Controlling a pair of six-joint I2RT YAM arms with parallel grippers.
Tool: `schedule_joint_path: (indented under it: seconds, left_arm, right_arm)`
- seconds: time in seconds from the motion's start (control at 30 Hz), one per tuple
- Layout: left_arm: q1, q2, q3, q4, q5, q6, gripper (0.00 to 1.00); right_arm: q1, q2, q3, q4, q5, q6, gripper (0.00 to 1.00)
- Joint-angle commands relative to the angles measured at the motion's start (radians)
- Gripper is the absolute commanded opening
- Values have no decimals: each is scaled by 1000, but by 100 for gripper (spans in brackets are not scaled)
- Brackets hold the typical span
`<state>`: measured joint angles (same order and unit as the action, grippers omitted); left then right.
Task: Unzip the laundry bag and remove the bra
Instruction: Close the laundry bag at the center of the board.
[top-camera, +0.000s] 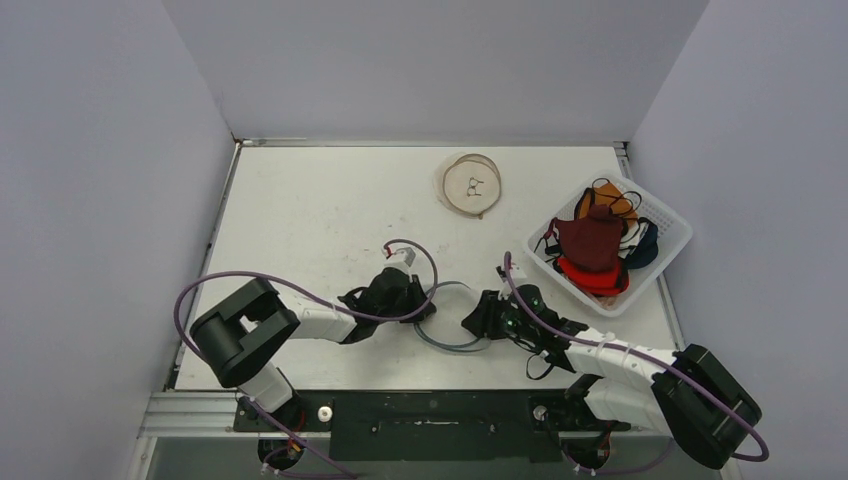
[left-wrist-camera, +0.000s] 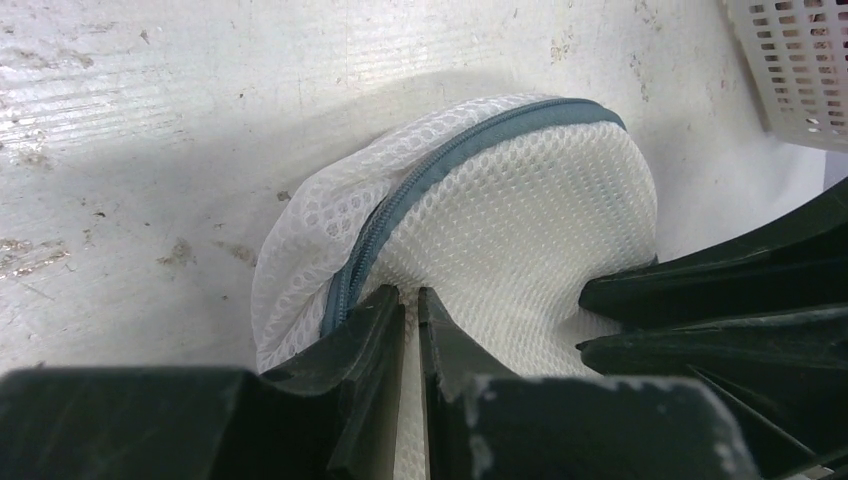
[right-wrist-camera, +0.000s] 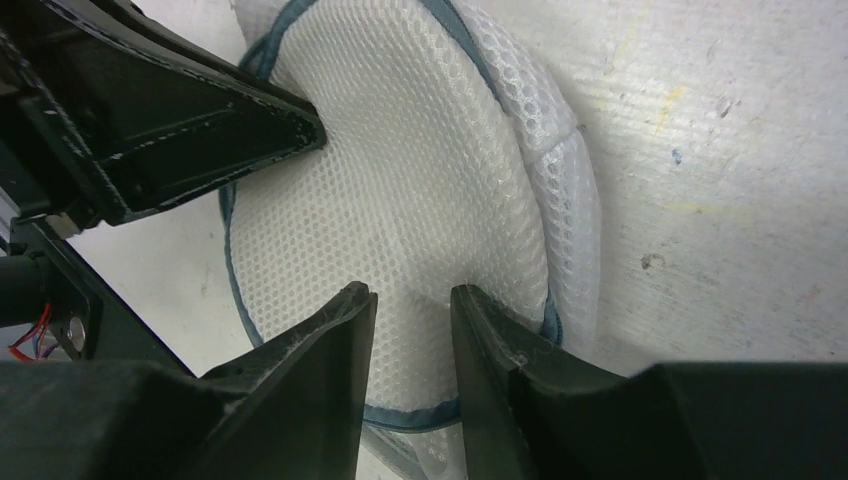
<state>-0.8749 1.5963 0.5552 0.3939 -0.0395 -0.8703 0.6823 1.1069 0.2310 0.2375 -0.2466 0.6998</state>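
The laundry bag (top-camera: 448, 318) is a round white mesh pouch with a blue-grey zipper round its rim, lying at the table's near centre between both arms. My left gripper (left-wrist-camera: 412, 292) is shut, pinching a fold of the bag's mesh (left-wrist-camera: 500, 210) just beside the zipper (left-wrist-camera: 400, 200). My right gripper (right-wrist-camera: 412, 290) stands open over the opposite side of the bag (right-wrist-camera: 400, 180), its fingertips pressing into the mesh with bare netting between them. In the top view the left gripper (top-camera: 425, 300) and right gripper (top-camera: 472, 322) face each other across the bag. The bra is hidden.
A white slatted basket (top-camera: 668, 215) full of dark red, orange and black garments sits at the right, its corner in the left wrist view (left-wrist-camera: 800, 70). A flat round beige pouch (top-camera: 470, 183) lies at the back. Grey walls close in the table.
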Motion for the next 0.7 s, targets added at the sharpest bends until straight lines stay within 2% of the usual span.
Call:
schedule_joint_path:
  seconds: [0.0,0.2,0.4,0.67]
  left_arm:
    - [11,59,-54,27,-11,-8,11]
    - [11,18,-72,41,5,-13,14]
    - [-10,-129,-51,-46,-19,-3,32]
    - [-68,-365,22,-244,-107,38,52]
  right_arm:
    - [2,-39,-30,-57,99,2,38]
    - [5,-73,-20,-85,102,-4,43]
    - [10,-218,30,-181,92,-48,49]
    - [14,-398,179,-350,75,-168,66]
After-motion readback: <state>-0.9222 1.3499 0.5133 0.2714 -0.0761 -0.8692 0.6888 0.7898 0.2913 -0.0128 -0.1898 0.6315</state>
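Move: Under both hands lies the mesh laundry bag: its middle is about 4 cm to the left hand's right, 1 cm back and 2 cm below it. From the right hand it is some 3 cm left, 2 cm ahead and 3 cm below. The embroidered round bag lies about 35 cm ahead of the right hand, 2 cm to its right and 2 cm lower; the white basket stands some 18 cm ahead and 30 cm right of it, at about its height. Lifting away from the laundry bag with both hands, opening the fingers: the left hand keeps its nearly shut tips pressed on the mesh lid a moment, then comes free, rising about 5 cm, easing back and opening to about half. The right hand, already partly open at the right part of the lid, edges forward, then rises some 5 cm, opening wider and tipping its fingers upward. ##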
